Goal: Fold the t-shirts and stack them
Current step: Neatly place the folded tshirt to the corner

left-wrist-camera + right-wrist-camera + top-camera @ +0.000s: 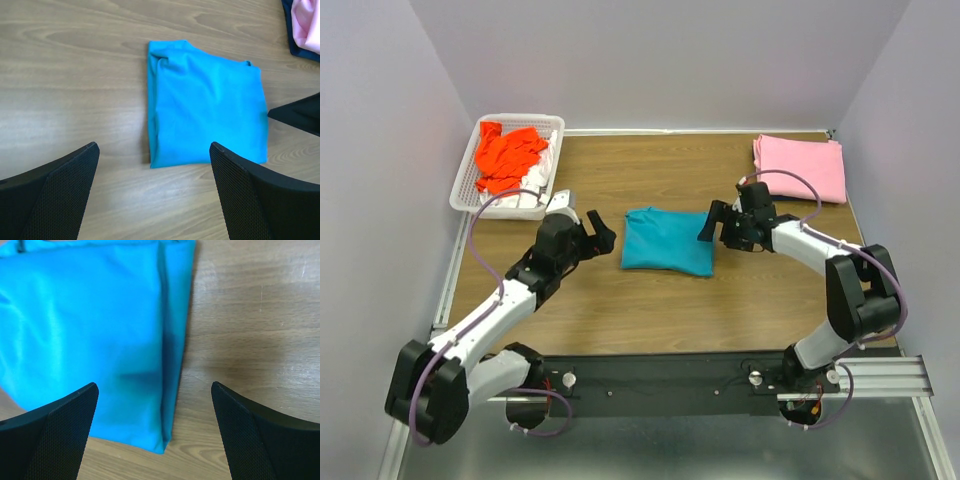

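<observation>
A folded teal t-shirt (pixel 668 241) lies flat mid-table; it also shows in the left wrist view (pixel 205 115) and the right wrist view (pixel 90 335). A folded pink t-shirt (pixel 800 166) lies at the back right. An orange-red t-shirt (pixel 507 154) lies crumpled over a white t-shirt (pixel 515 201) in the basket. My left gripper (pixel 601 231) is open and empty, just left of the teal shirt. My right gripper (pixel 717 224) is open and empty, over the teal shirt's right edge.
A white lattice basket (pixel 467 168) stands at the back left corner. Purple walls close the table's back and sides. A black rail (pixel 720 375) runs along the near edge with both arm bases.
</observation>
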`<state>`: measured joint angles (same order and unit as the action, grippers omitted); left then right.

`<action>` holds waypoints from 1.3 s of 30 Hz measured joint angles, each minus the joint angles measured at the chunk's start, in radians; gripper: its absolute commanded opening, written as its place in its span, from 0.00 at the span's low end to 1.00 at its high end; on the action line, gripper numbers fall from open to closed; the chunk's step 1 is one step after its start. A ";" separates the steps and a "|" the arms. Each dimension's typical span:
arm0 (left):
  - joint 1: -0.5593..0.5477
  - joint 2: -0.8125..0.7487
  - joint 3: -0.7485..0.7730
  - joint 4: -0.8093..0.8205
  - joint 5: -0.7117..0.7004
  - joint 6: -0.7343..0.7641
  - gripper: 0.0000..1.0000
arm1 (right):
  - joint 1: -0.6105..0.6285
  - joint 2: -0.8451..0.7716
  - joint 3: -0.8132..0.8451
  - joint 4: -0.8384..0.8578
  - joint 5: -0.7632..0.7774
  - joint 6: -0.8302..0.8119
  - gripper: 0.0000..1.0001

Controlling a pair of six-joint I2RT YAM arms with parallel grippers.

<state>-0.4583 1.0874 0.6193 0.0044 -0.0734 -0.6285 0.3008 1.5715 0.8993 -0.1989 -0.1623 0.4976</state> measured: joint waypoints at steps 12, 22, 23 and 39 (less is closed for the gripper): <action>0.000 -0.145 -0.062 -0.023 -0.057 -0.058 0.98 | 0.005 0.131 0.038 0.023 0.003 0.020 0.62; 0.000 -0.122 -0.059 -0.055 -0.087 -0.058 0.98 | 0.085 0.223 0.113 0.051 -0.002 0.022 0.25; 0.000 -0.121 -0.058 -0.056 -0.092 -0.058 0.98 | 0.097 0.234 0.123 0.052 0.000 0.019 0.21; 0.001 -0.119 -0.021 -0.113 -0.181 -0.058 0.98 | 0.138 0.316 0.351 0.017 0.294 -0.297 0.01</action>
<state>-0.4576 0.9688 0.5983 -0.1081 -0.2546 -0.6861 0.4389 1.8874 1.2507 -0.1822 0.1322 0.2008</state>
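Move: Just above the table, the open right hand hangs beside the right edge of the blue t-shirt; the folded shirt's middle lies about 13 cm to its left, 2 cm ahead and some 5 cm below. The pink t-shirt stack lies about 24 cm ahead, 20 cm to the right and 3 cm below that hand. From the raised left hand, the blue shirt's middle is roughly 6 cm ahead, 13 cm right and 13 cm below. Dipping about 3 cm, the right hand slides some 6 cm left into the shirt's right edge while its fingers shut and pinch the layers. Still gripping, it then drags that edge forward some 7 cm, veering a little right and rising, the wrist tilting right side up by about 20 degrees. The empty left hand, open, drifts 4 cm left, clear of the shirt. ##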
